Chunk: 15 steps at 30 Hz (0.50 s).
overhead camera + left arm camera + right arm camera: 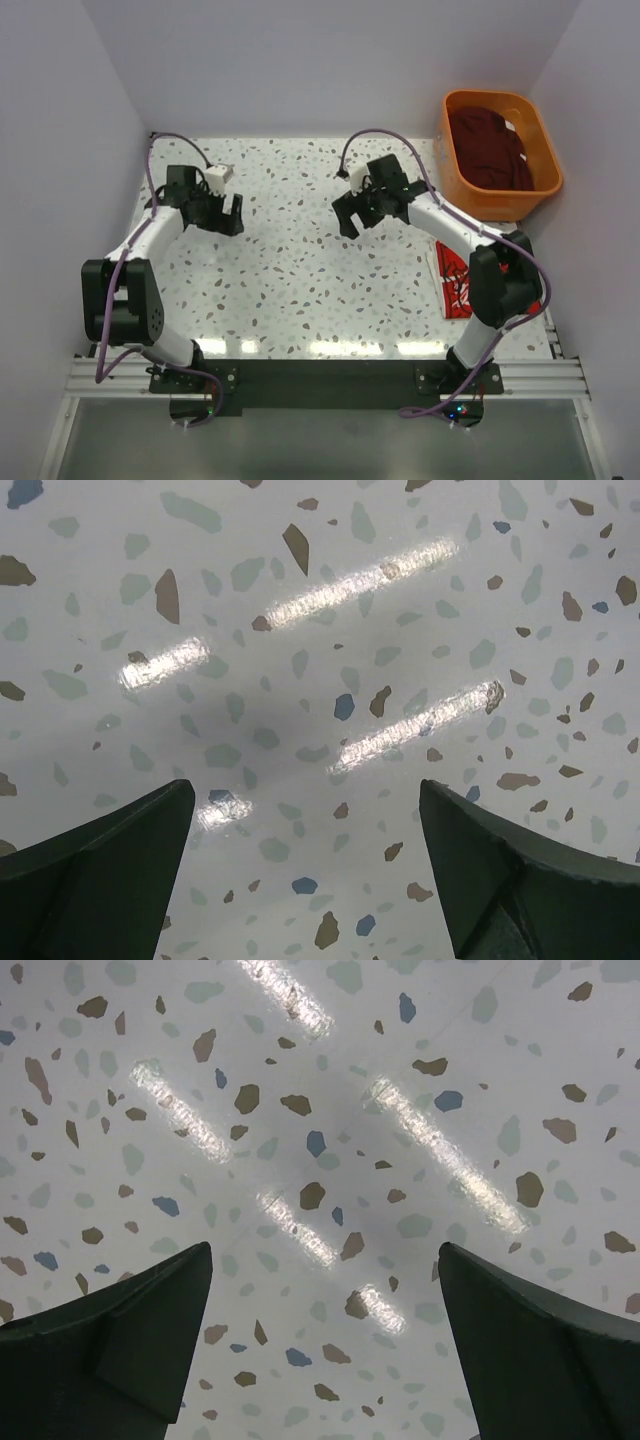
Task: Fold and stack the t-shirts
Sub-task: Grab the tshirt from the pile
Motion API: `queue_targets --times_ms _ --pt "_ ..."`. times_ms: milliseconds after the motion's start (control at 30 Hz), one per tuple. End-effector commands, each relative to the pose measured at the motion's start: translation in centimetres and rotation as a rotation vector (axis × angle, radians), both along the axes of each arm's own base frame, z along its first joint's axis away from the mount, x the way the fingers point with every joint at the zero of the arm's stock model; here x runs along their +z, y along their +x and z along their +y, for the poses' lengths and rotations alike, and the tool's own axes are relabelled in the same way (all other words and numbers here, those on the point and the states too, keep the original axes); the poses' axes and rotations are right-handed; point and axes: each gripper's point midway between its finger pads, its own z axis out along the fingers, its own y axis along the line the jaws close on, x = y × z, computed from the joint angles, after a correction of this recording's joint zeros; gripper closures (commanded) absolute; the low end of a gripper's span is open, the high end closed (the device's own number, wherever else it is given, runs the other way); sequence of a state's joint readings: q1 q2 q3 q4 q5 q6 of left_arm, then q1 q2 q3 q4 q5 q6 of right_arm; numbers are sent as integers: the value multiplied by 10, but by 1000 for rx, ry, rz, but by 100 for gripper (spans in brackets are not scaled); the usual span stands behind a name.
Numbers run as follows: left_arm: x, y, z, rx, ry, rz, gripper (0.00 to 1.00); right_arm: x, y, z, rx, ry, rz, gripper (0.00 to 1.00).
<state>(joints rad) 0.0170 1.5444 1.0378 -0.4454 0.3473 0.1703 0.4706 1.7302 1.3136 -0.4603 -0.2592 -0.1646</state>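
A dark maroon t-shirt (490, 150) lies bunched inside the orange basket (500, 196) at the back right. A folded red t-shirt with black markings (455, 281) lies on the table at the right, partly hidden under the right arm. My left gripper (232, 212) hovers open over the back left of the table, nothing between its fingers (95, 880). My right gripper (362, 214) hangs open over the table's middle back, left of the basket, also holding nothing. Both wrist views show only bare speckled tabletop (330, 660) between the fingertips (540, 1350).
The speckled white table (300, 280) is walled by plain panels at the back and both sides. The arm bases sit on a black rail (320, 375) at the near edge. Purple cables loop from both arms.
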Motion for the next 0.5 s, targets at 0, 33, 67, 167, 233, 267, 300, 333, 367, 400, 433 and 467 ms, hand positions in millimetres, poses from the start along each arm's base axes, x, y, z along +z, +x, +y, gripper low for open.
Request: queue_targets --times_ms 0,33,67,167,233,267,300,333,367,400,433,467 --pt "56 32 -6 -2 -28 -178 0 54 27 -7 -68 26 -145 1" --pt "65 39 -8 -11 -33 -199 0 70 36 -8 -100 56 -170 1" --pt "68 40 -9 -17 -36 -194 0 77 47 -20 -145 70 -178 1" --pt "83 54 -9 -21 -37 -212 0 115 84 -50 -283 132 -231 1" --pt "92 61 -11 -29 -44 -226 0 148 109 -76 -386 146 -311 1" --pt "93 62 -11 -32 -47 -223 0 155 124 -104 -460 134 -343 1" --pt "97 65 -13 -38 -54 -231 0 176 136 -121 -510 136 -397 1" --pt "99 66 -13 -42 -57 -234 0 182 145 -143 -582 111 -430 1" --pt "99 66 -14 -43 -60 -233 0 191 155 -172 -650 99 -465 1" --pt "100 66 -14 -46 -62 -235 0 185 166 -189 -695 79 -466 1" --pt "99 67 -16 -49 -67 -233 0 197 173 -208 -748 65 -502 1" --pt "99 67 -16 -48 -70 -229 0 196 179 -239 -828 27 -515 1"
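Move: The maroon t-shirt pile in the orange bin lies some 22 cm ahead of the right hand and 32 cm to its right, about level with it or a touch lower. The bin around it is centred roughly 20 cm ahead and 34 cm to the right. The folded red shirt lies on the table about 8 cm back, 31 cm right and 11 cm lower. From the left hand the pile is some 64 cm right and 23 cm ahead. Up, right and forward in one quickening sweep, the open right hand travels about 30 cm from over the bare table towards the bin, nearing its left wall well above the table. It swings clockwise some 35 degrees while its fingers tip up and forward, touching nothing at the end. The left hand, also open and empty, rises about 9 cm and eases 6 cm forward. ##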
